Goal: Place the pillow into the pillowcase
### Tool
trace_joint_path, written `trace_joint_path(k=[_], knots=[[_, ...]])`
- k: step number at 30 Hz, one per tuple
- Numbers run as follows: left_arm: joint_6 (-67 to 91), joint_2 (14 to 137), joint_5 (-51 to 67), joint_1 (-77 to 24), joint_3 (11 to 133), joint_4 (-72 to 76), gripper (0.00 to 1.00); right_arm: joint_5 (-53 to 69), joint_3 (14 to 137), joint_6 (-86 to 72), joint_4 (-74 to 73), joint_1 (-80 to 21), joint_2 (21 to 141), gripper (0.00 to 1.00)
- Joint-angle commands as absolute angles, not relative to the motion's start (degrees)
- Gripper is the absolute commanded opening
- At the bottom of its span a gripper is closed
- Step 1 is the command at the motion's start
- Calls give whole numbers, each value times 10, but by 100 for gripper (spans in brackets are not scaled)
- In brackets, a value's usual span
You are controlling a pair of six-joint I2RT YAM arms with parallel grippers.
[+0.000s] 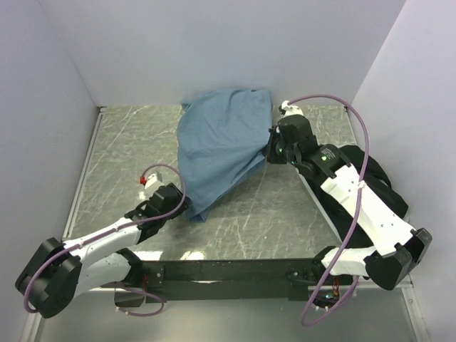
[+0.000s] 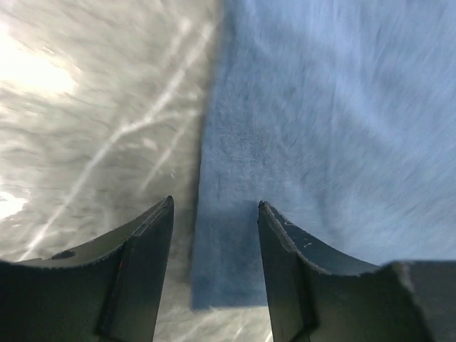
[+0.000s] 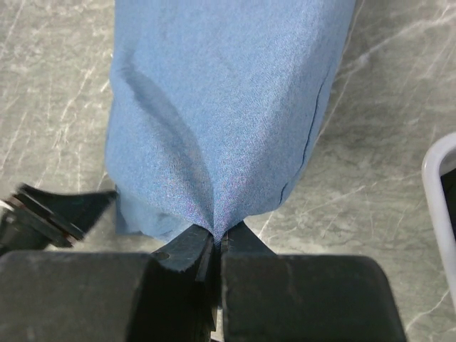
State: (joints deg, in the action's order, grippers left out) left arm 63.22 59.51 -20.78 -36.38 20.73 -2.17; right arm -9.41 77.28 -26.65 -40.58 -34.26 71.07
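The dusty-blue pillowcase [image 1: 221, 142] lies bulging across the middle of the table, narrowing to a corner at the near left. The pillow is hidden in every view. My right gripper [image 1: 269, 151] is shut on a pinch of the pillowcase [image 3: 221, 107] at its right edge, and the cloth puckers into the closed right gripper [image 3: 217, 235]. My left gripper [image 1: 187, 206] is at that near-left corner. In the left wrist view the left gripper [image 2: 216, 203] stands open, with the flat corner of the pillowcase [image 2: 320, 107] on the table between and beyond its fingers [image 2: 142, 263], not pinched.
The grey marbled table [image 1: 128, 142] is closed in by white walls at the back and both sides. A black bundle [image 1: 381, 174] lies behind the right arm at the right edge. A white rim [image 3: 440, 192] shows at the right of the right wrist view.
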Motion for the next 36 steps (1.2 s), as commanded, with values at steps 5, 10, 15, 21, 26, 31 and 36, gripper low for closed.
trace_joint_path(k=[5, 10, 15, 21, 26, 31, 36], knots=[[579, 606, -97, -379, 130, 161, 59, -108, 857, -241, -406, -332, 719, 0], [592, 590, -79, -388, 93, 229, 61, -101, 849, -247, -399, -330, 716, 0], [589, 612, -69, -396, 83, 273, 59, -94, 831, -252, -394, -329, 714, 0], [595, 655, -58, -404, 96, 295, 37, -83, 788, -256, -384, -329, 708, 0], [670, 567, -161, -404, 169, 13, 1, -79, 663, -263, -360, -330, 701, 10], [767, 439, -316, -396, 235, -235, 1, -73, 482, -297, -291, -329, 654, 56], [801, 432, -320, -394, 236, -266, 1, -35, 348, -384, -237, -328, 557, 75]])
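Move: The left hand, open, hovers just beyond the pillowcase's near-left corner, which lies about 4 cm back, 4 cm right and 4 cm below; the case's main body is some 17 cm ahead, 13 cm right and slightly lower. The right hand holds the near-right edge high; the bare table it goes down to is roughly 10 cm back, 7 cm right and 26 cm below, with the bin 29 cm right, level fore and aft, 22 cm below. That near-left corner is 11 cm back, 22 cm left and 26 cm below the right hand. The left fingers close on the near-left corner after easing about 5 cm right, 3 cm back and slightly down, then carry it up some 8 cm and back to the left. The right hand, after rising a little and pausing, sinks about 20 cm while drawing back 8, tipping its fingers down some 20 degrees and opening to let go of the near-right edge. ##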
